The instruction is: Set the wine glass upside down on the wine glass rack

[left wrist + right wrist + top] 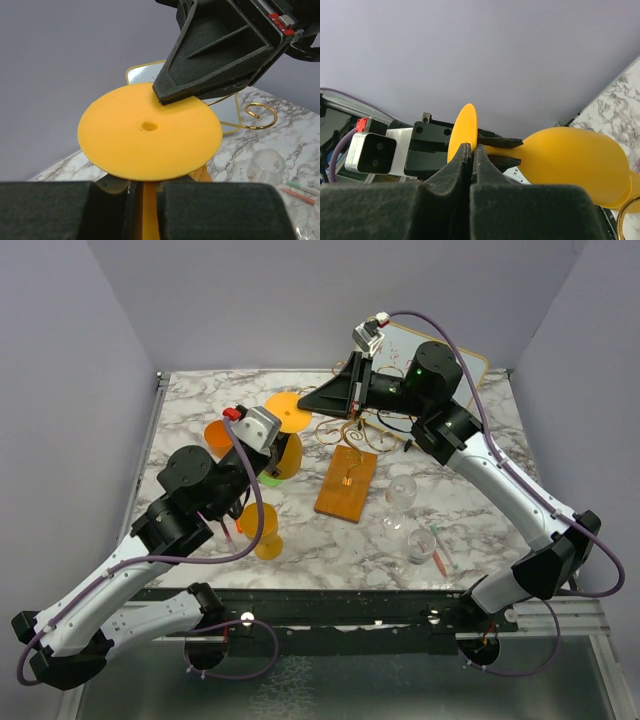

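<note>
An orange wine glass (287, 454) is held above the table's left middle, its round foot (285, 412) turned up and back. My left gripper (262, 437) is shut on its stem (145, 205), just under the foot (150, 131). My right gripper (322, 400) is shut on the foot's far edge (465, 131), and its black fingers (210, 60) show in the left wrist view. The bowl (575, 162) shows in the right wrist view. The wine glass rack's gold scroll arms (355, 435) stand on a wooden base (347, 483), just right of the glass.
Two more orange glasses (218, 435) (262, 530) stand to the left. Two clear glasses (402, 495) (420, 542) stand right of the rack base. A gold-framed board (445, 355) leans at the back right. Pens (440, 560) (228, 530) lie near the front.
</note>
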{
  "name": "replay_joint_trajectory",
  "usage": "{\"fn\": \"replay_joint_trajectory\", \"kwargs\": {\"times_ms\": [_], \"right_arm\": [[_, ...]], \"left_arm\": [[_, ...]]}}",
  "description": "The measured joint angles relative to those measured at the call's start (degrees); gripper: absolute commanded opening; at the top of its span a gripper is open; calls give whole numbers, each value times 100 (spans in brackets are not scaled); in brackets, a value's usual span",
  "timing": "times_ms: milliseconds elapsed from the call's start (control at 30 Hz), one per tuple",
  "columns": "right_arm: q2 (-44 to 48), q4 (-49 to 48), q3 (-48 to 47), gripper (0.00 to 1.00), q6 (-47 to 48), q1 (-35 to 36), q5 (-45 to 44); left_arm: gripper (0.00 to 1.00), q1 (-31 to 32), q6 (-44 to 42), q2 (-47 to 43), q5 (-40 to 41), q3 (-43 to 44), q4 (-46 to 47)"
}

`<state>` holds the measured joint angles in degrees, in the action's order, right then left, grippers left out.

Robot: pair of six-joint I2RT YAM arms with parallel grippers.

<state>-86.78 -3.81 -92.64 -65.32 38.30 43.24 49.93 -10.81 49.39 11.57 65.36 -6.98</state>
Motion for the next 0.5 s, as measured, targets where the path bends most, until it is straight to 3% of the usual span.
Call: {"fn": "replay_joint_trajectory", "kwargs": {"times_ms": [67,200,500], "right_arm": [[0,2,50,1,-79,2,-4],[0,-50,66,1,-122,52,-46],[-155,46,-214,1,400,149,-317]], "left_arm": [[44,0,9,-33,20,-55,-4],[75,-4,247,-116,133,-105,-136],[92,7,1482,-675,986,-258,-977]]}}
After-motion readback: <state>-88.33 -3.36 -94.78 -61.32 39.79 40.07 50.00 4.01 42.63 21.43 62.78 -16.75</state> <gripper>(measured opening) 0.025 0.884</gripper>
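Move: The upside-down yellow wine glass is at both hands: its middle lies about 5 cm below the left hand, which grips its stem, and 3 cm left and 7 cm below the right hand, already pinching the foot's rim. From the right hand the rack's middle is some 12 cm ahead, 8 cm right and 28 cm lower; from the left, 12 ahead, 10 right, 25 lower. The green glass stands about 14 cm ahead, 8 left and 33 below the left hand. The left hand lets go of the upside-down glass, spreading its fingers from nearly shut to nearly wide open and then backing off the stem, about 4 cm to the left and 3 cm down, while its fingers tip some 10 degrees downward and swing a little counter-clockwise. The right hand keeps its pinch on the rim of the foot and holds the glass up almost in place above and short of the rack, easing only about 1 cm to the left. ##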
